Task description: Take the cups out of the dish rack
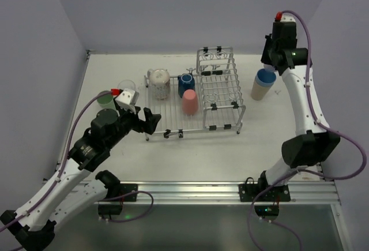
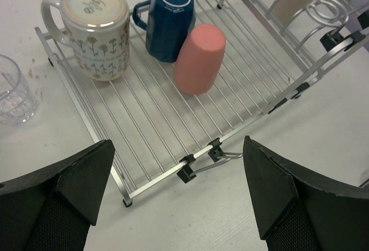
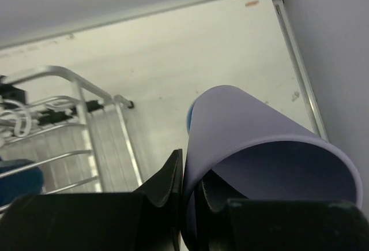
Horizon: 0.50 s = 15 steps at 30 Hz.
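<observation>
The dish rack [image 1: 173,121] holds an upside-down pink cup [image 1: 189,102], a dark blue mug [image 1: 185,83] and a speckled cream mug [image 1: 159,82] on its flat half. My left gripper [image 1: 151,121] hovers open at the rack's near left corner. In the left wrist view the pink cup [image 2: 200,59], the blue mug [image 2: 170,23] and the cream mug [image 2: 98,32] lie ahead of the empty left gripper [image 2: 179,205]. My right gripper [image 3: 190,187] is shut on the wall of a lavender cup [image 3: 253,135], above a tan cup with a light blue one inside [image 1: 263,85].
A clear glass [image 1: 126,86] and a green cup [image 1: 106,99] stand on the table left of the rack; the glass [image 2: 14,92] also shows in the left wrist view. The rack's taller basket [image 1: 218,72] stands between the two arms. White walls close in the back and sides.
</observation>
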{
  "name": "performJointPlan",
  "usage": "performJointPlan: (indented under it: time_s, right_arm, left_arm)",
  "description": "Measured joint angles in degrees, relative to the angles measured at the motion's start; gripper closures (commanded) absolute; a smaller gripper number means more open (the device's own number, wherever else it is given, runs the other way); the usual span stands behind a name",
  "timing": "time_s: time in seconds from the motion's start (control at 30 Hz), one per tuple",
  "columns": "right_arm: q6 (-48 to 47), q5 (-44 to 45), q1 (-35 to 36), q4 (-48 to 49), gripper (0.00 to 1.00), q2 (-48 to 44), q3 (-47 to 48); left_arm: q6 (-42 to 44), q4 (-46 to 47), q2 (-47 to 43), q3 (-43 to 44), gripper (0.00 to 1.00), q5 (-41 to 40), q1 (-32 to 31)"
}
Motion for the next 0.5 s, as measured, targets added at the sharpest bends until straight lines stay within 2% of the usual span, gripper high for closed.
performJointPlan:
  time_s: [0.2, 0.5]
  right_arm:
    - [-2.10, 0.20, -1.44, -8.20, 1.00, 9.51, 5.92]
    - [-3.02, -0.37, -1.62, -10.99, 1.00, 14.47, 13.05]
  left_arm:
    - [0.61, -0.11, 0.09, -2.54, 0.00, 1.86, -0.04]
    - [0.90, -0.04, -0.39, -2.54, 0.00, 1.92, -1.16]
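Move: My right hand still grips the lilac cup. The stack it is meant for, a blue cup in a beige one, stands roughly 8 cm ahead, 2 cm to the right, its middle about 25 cm below me. The tall tier of the dish rack is some 18 cm to this hand's left and 6 cm ahead, about 20 cm down. From my idle left hand the blue cup lies about 30 cm ahead and 50 cm to the right, some 17 cm lower. I bring the lilac cup down towards the blue cup's open mouth with my right hand: a quick drop of about 5 cm, tipping the fingers some 15 degrees further down, then I hold that height and creep forward, about 3 cm in all. The grip stays shut on the cup wall. My open, empty left hand sinks about 2 cm. ##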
